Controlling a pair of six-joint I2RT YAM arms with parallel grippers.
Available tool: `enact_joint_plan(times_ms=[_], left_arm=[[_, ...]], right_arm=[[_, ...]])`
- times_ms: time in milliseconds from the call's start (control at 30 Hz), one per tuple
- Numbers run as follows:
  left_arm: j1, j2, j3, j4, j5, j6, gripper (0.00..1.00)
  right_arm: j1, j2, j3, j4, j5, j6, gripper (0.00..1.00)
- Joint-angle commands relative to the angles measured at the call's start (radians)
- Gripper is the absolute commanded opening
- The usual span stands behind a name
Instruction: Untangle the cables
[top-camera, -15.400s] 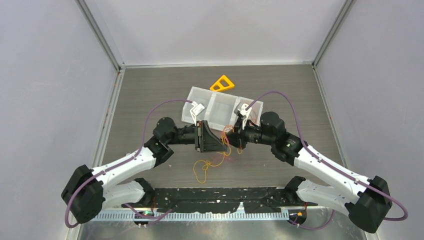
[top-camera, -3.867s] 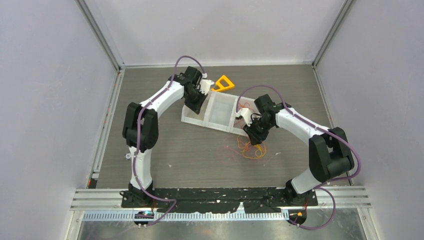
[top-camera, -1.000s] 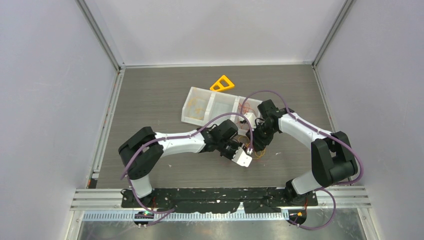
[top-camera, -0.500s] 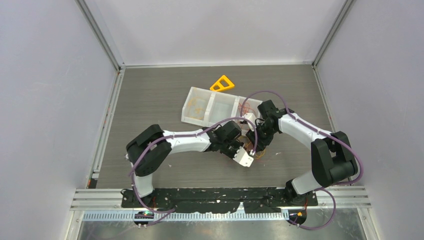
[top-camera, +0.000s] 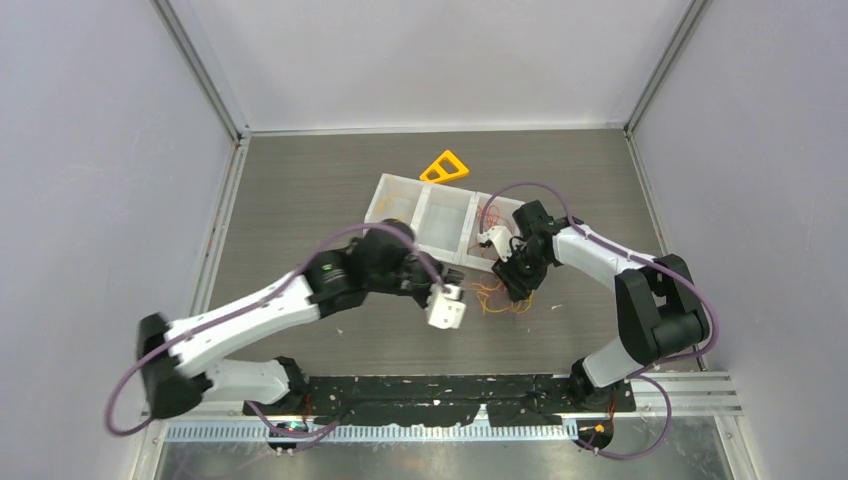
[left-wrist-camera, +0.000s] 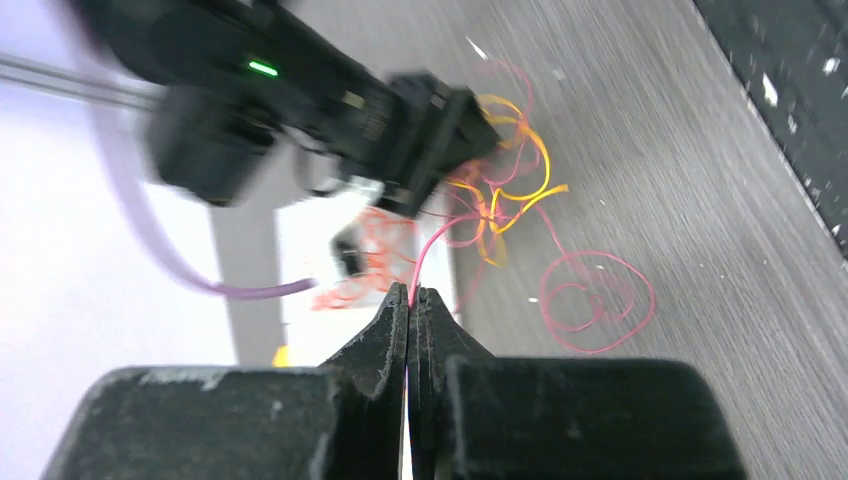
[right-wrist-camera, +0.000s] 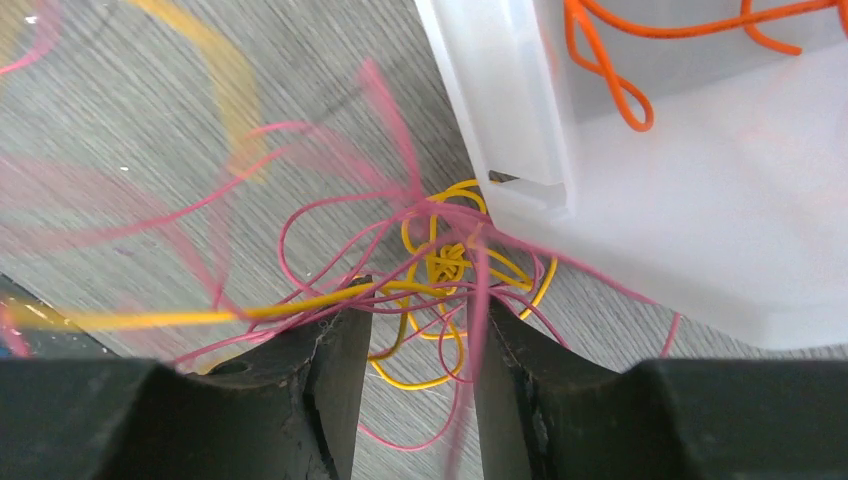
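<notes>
A tangle of thin red and yellow cables (right-wrist-camera: 445, 255) lies on the table by the corner of the white tray (right-wrist-camera: 520, 110). My right gripper (right-wrist-camera: 420, 310) stands open over it, its jaws on either side of the knot, with strands running loosely between them. My left gripper (left-wrist-camera: 409, 290) is shut on a single red cable (left-wrist-camera: 430, 245), which runs up from the fingertips to the tangle (left-wrist-camera: 500, 200) under the right gripper (left-wrist-camera: 440, 130). In the top view the cables (top-camera: 500, 298) lie below the right gripper (top-camera: 515, 283), with the left gripper (top-camera: 446, 296) to their left.
The white tray (top-camera: 440, 222) has three compartments; an orange cable (right-wrist-camera: 640, 30) lies in the one nearest the right gripper. A yellow triangle (top-camera: 445, 167) sits behind the tray. A loose red loop (left-wrist-camera: 595, 300) rests on the table near the tangle.
My left gripper has shut on a red cable and the left arm has drawn back to the left, away from the tangle. The right gripper has stayed over the knot.
</notes>
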Motion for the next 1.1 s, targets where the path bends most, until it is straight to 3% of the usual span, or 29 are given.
enact_joint_plan(times_ms=[0,167,400,533,933,1067], left_arm=[[0.033,-0.216,0.002,-0.129,0.107,-0.070,0.00],[0.114,-0.321,0.140,-0.185,0.138,-0.180,0.00],[0.205,-0.323,0.440,-0.191,0.090,-0.314,0.00],[0.245,-0.293,0.588,-0.208,0.076,-0.350,0.00],[0.284,-0.113,0.909,-0.064,-0.044,-0.411,0.00],[0.323,-0.006,1.104,-0.041,-0.086,-0.467,0.00]], right_arm=[[-0.006,0.014,-0.013,0.034,0.038,0.011,0.45],[-0.006,0.018,-0.032,0.051,0.057,0.010,0.45],[-0.006,0.024,-0.064,0.059,0.091,-0.011,0.43],[-0.006,0.029,-0.067,0.058,0.107,-0.016,0.42],[-0.006,0.000,-0.064,0.032,0.081,-0.035,0.47],[-0.006,-0.003,-0.093,0.034,0.095,-0.046,0.49]])
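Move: The yellow-and-pink knot lies on the table some 11 cm to the right of the left hand, 6 cm ahead and 20 cm below; that hand already pinches a pink strand of it. From the right hand, whose fingers straddle it half open, the knot is about 2 cm left and 2 cm down. The box's compartment with the orange cable is roughly 19 cm ahead of the left hand, 7 cm right and 19 cm below. The pink cable, still pinched in the left hand's shut fingers, is pulled fast up and away from the knot, roughly 40 cm high with some 12 cm to the left, while the wrist turns about 50 degrees, from pointing right and down to slightly above level. The right hand settles a centimetre or so lower and to the right early on, then stays astride the knot, fingers half open. ##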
